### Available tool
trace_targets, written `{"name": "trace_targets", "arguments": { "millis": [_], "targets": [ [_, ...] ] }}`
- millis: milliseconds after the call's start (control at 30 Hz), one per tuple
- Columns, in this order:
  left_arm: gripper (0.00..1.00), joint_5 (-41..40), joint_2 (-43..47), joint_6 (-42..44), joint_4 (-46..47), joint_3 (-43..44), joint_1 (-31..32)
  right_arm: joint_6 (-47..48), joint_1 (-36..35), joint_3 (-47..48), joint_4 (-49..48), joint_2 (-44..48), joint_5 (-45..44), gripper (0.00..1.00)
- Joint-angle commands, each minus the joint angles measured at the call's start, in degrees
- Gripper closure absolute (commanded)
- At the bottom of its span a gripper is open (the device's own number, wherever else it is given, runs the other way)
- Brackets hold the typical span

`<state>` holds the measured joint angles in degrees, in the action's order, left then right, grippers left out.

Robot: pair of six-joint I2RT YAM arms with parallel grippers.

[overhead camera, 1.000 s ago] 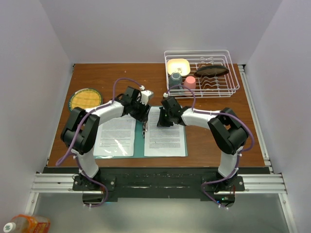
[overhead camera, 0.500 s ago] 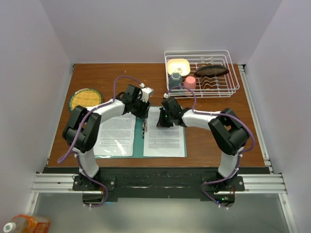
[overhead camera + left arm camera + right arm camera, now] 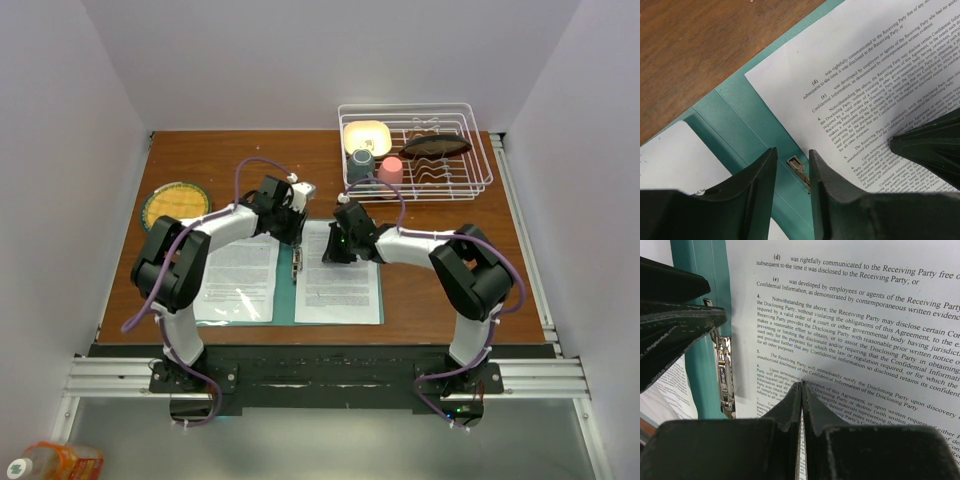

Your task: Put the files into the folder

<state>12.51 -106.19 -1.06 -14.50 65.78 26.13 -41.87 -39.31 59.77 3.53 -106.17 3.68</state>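
Note:
The teal folder point(image 3: 288, 303) lies open on the table, a printed white file on its left leaf point(image 3: 240, 280) and another on its right leaf point(image 3: 340, 285). My left gripper point(image 3: 296, 246) hovers low over the centre crease. In the left wrist view its jaws point(image 3: 791, 152) stand a little apart, with the end of the metal clip point(image 3: 799, 167) between them and untouched. My right gripper point(image 3: 331, 254) is shut, its tips point(image 3: 802, 384) pressed onto the right file point(image 3: 865, 315) beside the clip point(image 3: 724, 375). It holds nothing.
A white wire dish rack point(image 3: 472, 150) at the back right holds a yellow bowl point(image 3: 366, 135), two cups and a dark item. A round woven mat point(image 3: 176, 204) lies at the left. Bare brown table point(image 3: 440, 290) surrounds the folder.
My left gripper's jaws have narrowed around the clip. The right gripper and the right file under it have barely moved.

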Motion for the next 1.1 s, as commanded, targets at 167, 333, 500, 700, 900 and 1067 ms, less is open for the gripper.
{"name": "trace_targets", "arguments": {
  "millis": [167,333,500,700,900,1067],
  "targets": [
    [0.67,1.4,-1.0,-0.6,0.1,2.3,-0.5,-0.1,-0.8,-2.5,5.2,-1.1,-0.6,0.98],
    [0.93,3.0,0.4,0.8,-1.5,2.8,-0.5,-0.2,-0.9,-2.5,5.1,-1.2,-0.5,0.98],
    [0.96,4.7,5.6,2.7,-4.2,3.0,-0.4,-0.1,-0.9,-2.5,5.1,-1.6,-0.7,0.98],
    [0.96,7.1,9.9,4.4,-6.9,1.8,-0.4,-0.6,-0.8,-2.5,4.9,-1.8,-0.8,0.99],
    [0.97,9.0,12.8,6.8,-9.2,-1.2,-0.4,-0.7,-0.9,-2.6,5.3,-2.0,-1.1,0.99],
    [0.93,11.3,16.1,9.4,-11.2,-3.8,-0.4,-1.4,-0.9,-2.5,5.7,-2.0,-1.4,0.99]
  ]
}}
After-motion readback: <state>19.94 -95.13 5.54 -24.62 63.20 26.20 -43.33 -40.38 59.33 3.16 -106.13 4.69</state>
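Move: The far tip of the metal clip's lever lies right under the left hand's half-open fingertips, about 1 cm below and level with them both ways. From that hand, the left sheets' middle is some 8 cm back and 15 cm to the left, the right sheets' middle about 7 cm back and 10 cm to the right, both around 1 cm lower. From the right fingertips, already shut and down on the right sheets, the lever tip lies about 4 cm ahead and 7 cm to the left. The left fingers pinch the far tip of the clip's lever after dipping nearly 1 cm onto it, then lever it up: the hand rises about 5 cm, then swings back some 4–5 cm towards the robot, turning roughly 10 degrees clockwise. The right fingertips keep resting, shut, on the right sheets, shifting about 1 cm back and to the left with them. ##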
